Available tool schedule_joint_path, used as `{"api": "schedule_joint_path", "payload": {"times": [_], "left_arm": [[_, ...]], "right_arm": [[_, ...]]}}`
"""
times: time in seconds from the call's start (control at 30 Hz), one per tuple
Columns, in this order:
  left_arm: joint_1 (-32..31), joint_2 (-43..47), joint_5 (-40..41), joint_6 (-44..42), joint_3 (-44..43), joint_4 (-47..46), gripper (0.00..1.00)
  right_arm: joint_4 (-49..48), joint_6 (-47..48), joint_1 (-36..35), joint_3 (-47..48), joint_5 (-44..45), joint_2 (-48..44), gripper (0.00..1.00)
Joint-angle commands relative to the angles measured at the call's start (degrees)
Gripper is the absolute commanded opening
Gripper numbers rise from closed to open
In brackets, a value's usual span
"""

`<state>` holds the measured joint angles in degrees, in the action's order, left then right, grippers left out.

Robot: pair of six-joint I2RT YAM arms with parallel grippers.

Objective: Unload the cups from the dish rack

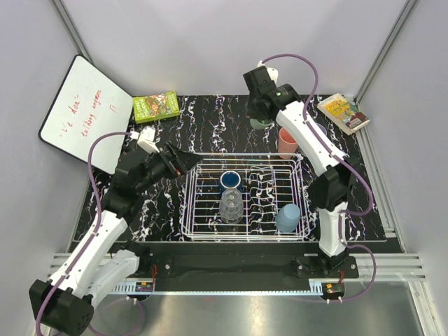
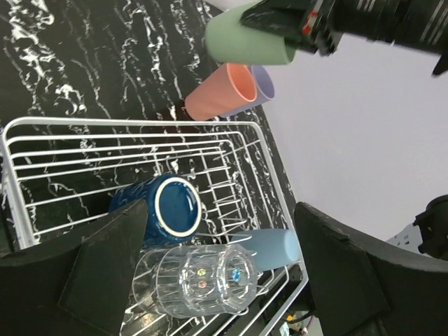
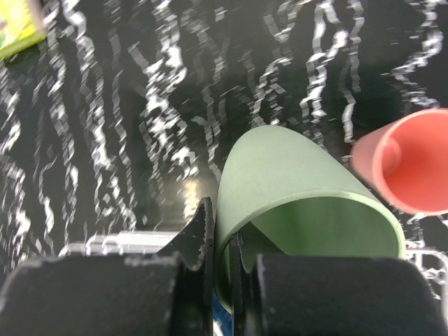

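The white wire dish rack (image 1: 192,203) sits mid-table. In it lie a dark blue cup (image 1: 231,180), a clear glass (image 1: 232,207) and a light blue-grey cup (image 1: 288,217); they also show in the left wrist view as the dark blue cup (image 2: 164,210), glass (image 2: 199,280) and blue-grey cup (image 2: 276,248). My right gripper (image 1: 262,117) is shut on the rim of a pale green cup (image 3: 301,189), high over the table beyond the rack. A salmon-pink cup (image 1: 287,142) and a lavender cup (image 2: 264,82) stand beside it. My left gripper (image 1: 186,163) is open and empty at the rack's far left corner.
A whiteboard (image 1: 84,112) leans at the back left. A green book (image 1: 156,106) lies at the back of the black marbled table, and another book (image 1: 344,112) at the back right. Grey walls close in the back and sides.
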<state>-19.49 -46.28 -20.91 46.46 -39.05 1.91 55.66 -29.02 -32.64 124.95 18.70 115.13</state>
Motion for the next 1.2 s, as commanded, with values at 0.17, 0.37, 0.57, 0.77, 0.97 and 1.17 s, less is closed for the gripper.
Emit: {"api": "schedule_joint_path", "payload": {"times": [0.17, 0.37, 0.57, 0.77, 0.97, 1.17], "left_arm": [[0.15, -1.53, 1.4, -1.37, 0.64, 1.43, 0.89], [0.15, -3.11, 0.52, -1.19, 1.25, 0.73, 0.88], [0.15, -3.2, 0.43, -1.28, 1.52, 0.55, 0.89], [0.15, -3.99, -0.01, -1.11, 1.69, 0.46, 0.89], [0.15, -4.34, -0.28, -0.84, 2.31, 0.11, 0.89], [0.15, -4.43, -0.45, -0.75, 2.92, -0.07, 0.88]], "right_arm": [[8.33, -1.66, 5.31, 8.56, -3.66, 8.78, 0.0], [8.06, -0.78, 5.31, 8.47, -4.28, 12.04, 0.0], [8.32, -0.87, 5.31, 8.47, -3.85, 14.68, 0.0], [8.77, -0.69, 5.4, 6.72, -4.55, 16.96, 0.0], [8.68, -0.52, 5.4, 4.96, -4.99, 18.37, 0.0], [8.33, -0.08, 5.4, 3.47, -6.66, 20.13, 0.0]]}}
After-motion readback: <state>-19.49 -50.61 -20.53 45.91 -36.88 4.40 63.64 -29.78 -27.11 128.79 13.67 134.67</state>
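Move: The right hand holds the green cup; the table spot it is taken to, just beyond the rack's far rim, lies about 4 cm right, 1 cm ahead and 20 below. The orange cup is some 9 cm right of that spot, level with it; the purple cup stands 23 cm right and 6 cm ahead of the hand, 20 below. From the idle left hand the spot is about 18 cm ahead, 24 right and 22 below. The right hand keeps its pinch and lowers the green cup about 16 cm beside the orange cup, tipping down. ##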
